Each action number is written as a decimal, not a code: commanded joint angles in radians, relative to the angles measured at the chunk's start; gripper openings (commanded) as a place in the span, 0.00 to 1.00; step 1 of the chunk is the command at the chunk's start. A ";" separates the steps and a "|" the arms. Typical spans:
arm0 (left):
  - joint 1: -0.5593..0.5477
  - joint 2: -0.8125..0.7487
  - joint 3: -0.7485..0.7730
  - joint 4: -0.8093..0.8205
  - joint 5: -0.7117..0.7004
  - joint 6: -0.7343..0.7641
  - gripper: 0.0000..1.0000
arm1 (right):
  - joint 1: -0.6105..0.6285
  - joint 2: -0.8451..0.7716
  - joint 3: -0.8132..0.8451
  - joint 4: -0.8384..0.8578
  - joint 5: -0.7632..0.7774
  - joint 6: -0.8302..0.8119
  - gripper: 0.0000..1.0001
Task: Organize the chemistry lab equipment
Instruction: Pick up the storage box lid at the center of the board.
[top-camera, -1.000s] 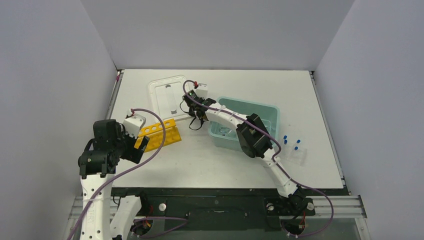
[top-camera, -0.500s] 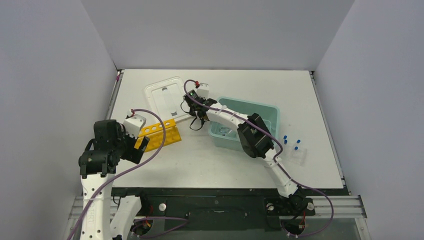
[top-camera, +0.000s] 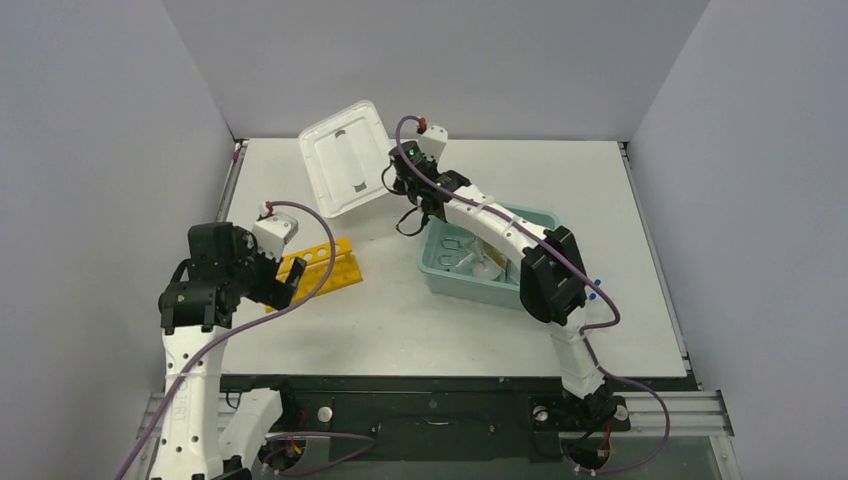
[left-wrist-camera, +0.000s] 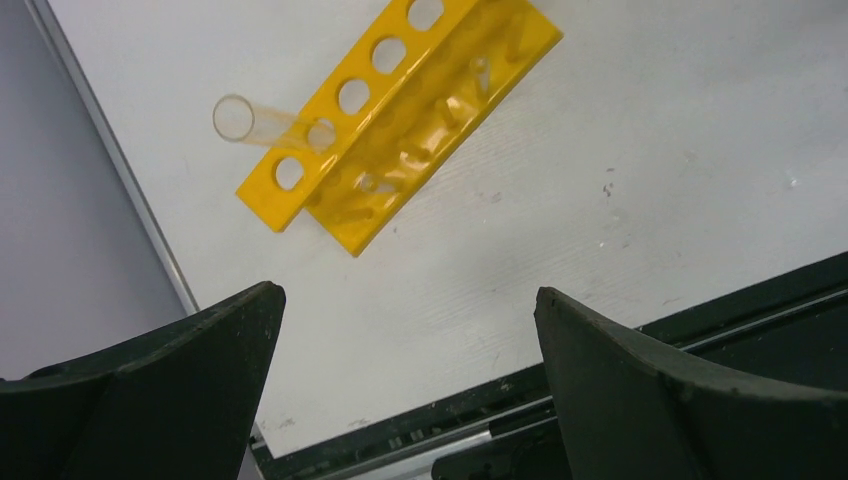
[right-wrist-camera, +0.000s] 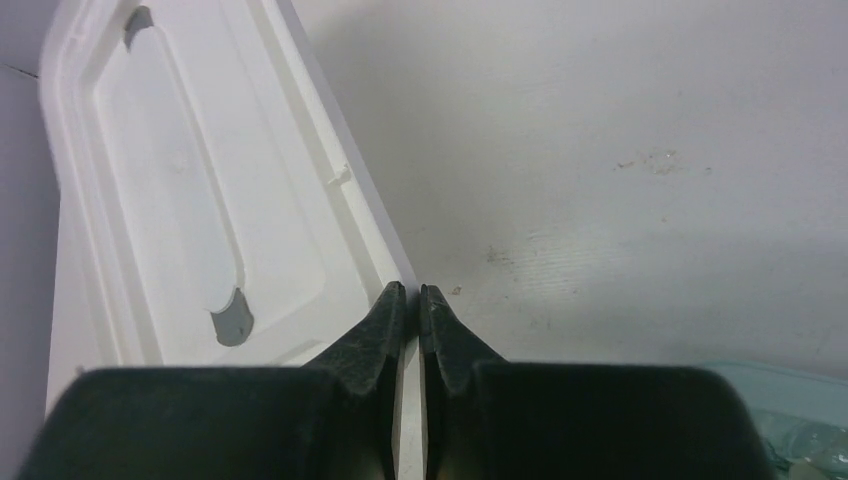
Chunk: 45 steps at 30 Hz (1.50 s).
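My right gripper (top-camera: 400, 190) (right-wrist-camera: 412, 290) is shut on the edge of the white lid (top-camera: 345, 160) (right-wrist-camera: 180, 200). The lid hangs tilted above the table's back left, left of the teal tub (top-camera: 438, 276). Clear glassware (top-camera: 470, 258) lies inside the tub. The yellow holed rack (top-camera: 325, 262) (left-wrist-camera: 400, 110) lies on the table with a clear glass tube (left-wrist-camera: 260, 125) resting in one hole. My left gripper (top-camera: 285, 285) (left-wrist-camera: 405, 295) hovers open over the table near the front edge, just short of the rack, holding nothing.
Blue-capped vials (top-camera: 597, 284) sit right of the tub, partly hidden behind my right arm. The table's black front rail (left-wrist-camera: 620, 400) runs under my left gripper. Grey walls close in the left, back and right.
My right gripper shut on the lid's edge and raised it off the table, up and toward the back. The left arm shifted only slightly.
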<state>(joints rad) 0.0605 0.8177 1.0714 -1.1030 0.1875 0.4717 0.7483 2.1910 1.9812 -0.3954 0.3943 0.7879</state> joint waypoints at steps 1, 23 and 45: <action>-0.002 0.026 0.045 0.170 0.173 -0.051 0.97 | -0.001 -0.131 -0.052 0.070 0.046 -0.020 0.00; -0.263 0.136 0.219 0.446 0.165 -0.568 0.97 | -0.039 -0.918 -0.661 0.104 0.057 -0.042 0.00; -0.189 0.157 0.154 0.976 0.441 -1.335 0.96 | 0.006 -1.245 -0.859 0.247 -0.093 0.188 0.00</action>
<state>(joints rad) -0.1345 0.9855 1.2469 -0.2523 0.5812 -0.7551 0.7269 0.9680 1.1122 -0.2779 0.3321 0.9154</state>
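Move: The right hand already pinches the storage box lid by its right edge, clear of the table, the lid's middle about 10 cm left and 4 cm ahead. The storage box lies some 18 cm right of this hand, 6 cm back and 12 cm below. From the open left hand, the lid is roughly 28 cm ahead, 12 cm right and 2 cm lower; the yellow rack sits about 16 cm ahead, 4 cm right, 18 cm below. Right hand carries the lid about 20 cm up, back, right; left rises rightward towards it, rolling 70 degrees. ##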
